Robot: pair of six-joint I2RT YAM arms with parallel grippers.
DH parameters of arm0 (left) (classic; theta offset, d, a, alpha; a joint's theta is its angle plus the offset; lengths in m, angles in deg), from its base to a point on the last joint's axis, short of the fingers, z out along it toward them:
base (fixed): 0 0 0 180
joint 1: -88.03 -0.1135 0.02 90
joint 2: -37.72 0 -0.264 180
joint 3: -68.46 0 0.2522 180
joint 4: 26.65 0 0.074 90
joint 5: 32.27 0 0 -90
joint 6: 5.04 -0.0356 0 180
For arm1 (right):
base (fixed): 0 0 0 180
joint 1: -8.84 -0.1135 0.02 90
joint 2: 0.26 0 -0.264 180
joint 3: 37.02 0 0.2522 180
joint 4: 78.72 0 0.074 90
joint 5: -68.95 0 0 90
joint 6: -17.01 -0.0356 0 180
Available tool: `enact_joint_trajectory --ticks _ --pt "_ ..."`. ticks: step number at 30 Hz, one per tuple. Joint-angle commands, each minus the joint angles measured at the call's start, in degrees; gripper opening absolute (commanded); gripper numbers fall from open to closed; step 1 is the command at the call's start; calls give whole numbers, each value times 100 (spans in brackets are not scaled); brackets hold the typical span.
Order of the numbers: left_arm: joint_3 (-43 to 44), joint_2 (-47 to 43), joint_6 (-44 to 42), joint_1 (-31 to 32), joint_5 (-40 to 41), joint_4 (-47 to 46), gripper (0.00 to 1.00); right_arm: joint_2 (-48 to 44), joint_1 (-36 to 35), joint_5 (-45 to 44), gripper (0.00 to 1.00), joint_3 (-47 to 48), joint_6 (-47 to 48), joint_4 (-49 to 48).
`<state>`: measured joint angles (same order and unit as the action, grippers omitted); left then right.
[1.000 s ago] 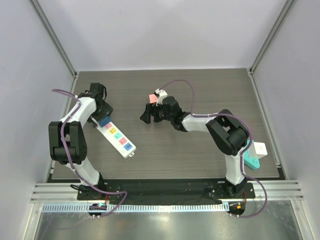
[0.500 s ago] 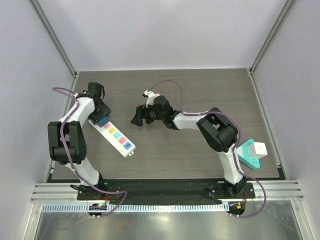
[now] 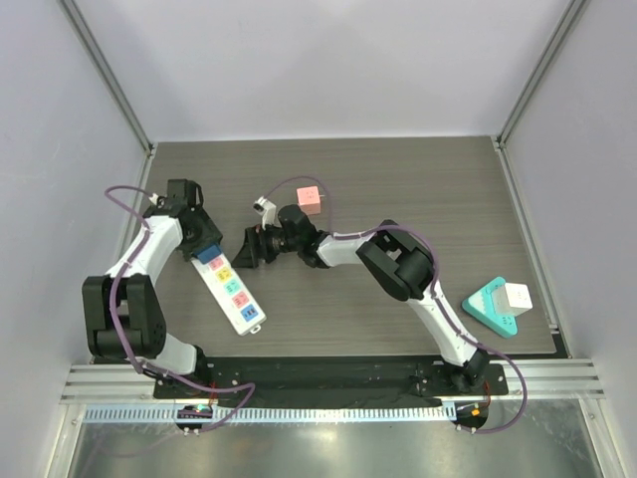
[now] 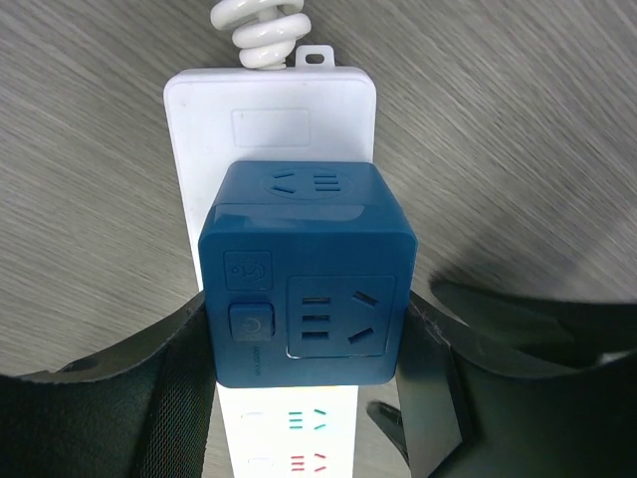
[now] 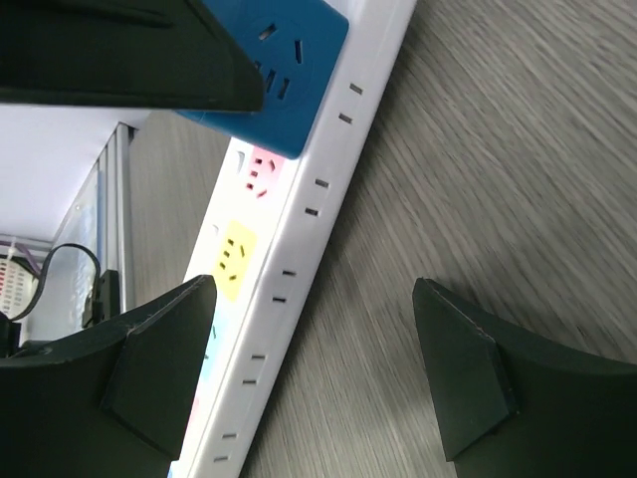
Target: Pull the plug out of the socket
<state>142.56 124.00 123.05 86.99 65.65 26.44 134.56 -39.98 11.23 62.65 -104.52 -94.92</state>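
A blue cube plug [image 4: 304, 274] sits plugged into the top socket of a white power strip [image 4: 269, 110]. My left gripper [image 4: 306, 329] is shut on the plug, one finger [image 4: 159, 388] against each side. In the top view the plug [image 3: 208, 255] sits at the strip's [image 3: 237, 304] far end, under the left gripper [image 3: 199, 242]. My right gripper [image 3: 246, 249] is open and empty, just right of the strip. In the right wrist view the strip [image 5: 299, 239] runs between its open fingers [image 5: 149, 368], with the plug [image 5: 284, 70] above.
A pink cube [image 3: 310, 199] lies on the table behind the right wrist. A teal wedge-shaped holder [image 3: 485, 311] with a white cube [image 3: 517, 296] stands at the right. The strip's white coiled cord [image 4: 264, 25] leads off its far end.
My right arm has swung left to the power strip, uncovering the pink cube. The strip has turned under the left gripper, its near end now lower in view.
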Motion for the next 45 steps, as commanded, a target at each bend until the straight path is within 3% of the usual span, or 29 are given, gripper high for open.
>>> enact_joint_trajectory --ticks 1,9,19,25,26,31,37,41,45 --pt "84 -515 -389 -37 -283 -409 0 175 -23 201 85 391 -371 -379" --pt "-119 -946 -565 -28 -335 -672 0 668 -58 429 81 690 -1372 -1090" --pt "-110 -1008 -609 -28 -476 -655 0 1063 -84 526 73 989 -1926 -1503" --pt "-110 -1095 -697 -28 -599 -734 0 1248 -110 613 63 1164 -2217 -1785" --pt "-127 -1122 -706 -28 -634 -769 0 1326 -119 631 58 1200 -2296 -1803" --pt "-215 -1271 -768 -37 -757 -901 0 1538 -128 701 53 1411 -2551 -1882" --pt "-303 -1412 -838 -28 -933 -1033 0 1722 -119 684 41 1613 -2779 -1839" --pt "-373 -1491 -873 -28 -1143 -1217 0 1863 -119 526 16 1736 -2859 -1418" --pt "-435 -1588 -891 -28 -1250 -1340 0 2004 -119 438 3 1859 -2911 -1039"
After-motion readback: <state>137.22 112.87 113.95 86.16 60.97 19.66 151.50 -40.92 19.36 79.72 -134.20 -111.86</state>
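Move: The left hand already grips the blue plug, which sits on the far end of the socket strip. The right hand goes for the strip's edge just below that plug, some 6 cm to its left, about 1 cm back and 2 cm lower; the blue plug is about 9 cm to its left and 1 cm ahead. The loose pink plug lies roughly 17 cm right and 14 cm ahead. That grasping spot is some 3 cm back and 2 cm right of the left hand, about 3 cm below. The right fingers close to about half their opening and come to pinch the strip beside the blue plug, one on the socket face and one underneath, after the hand has gone about 5 cm left, rising slightly and rolling some 25 degrees. Meanwhile the left hand keeps hold of the plug and lifts it about 4 cm, most of that early, tilting and turning a little clockwise. ##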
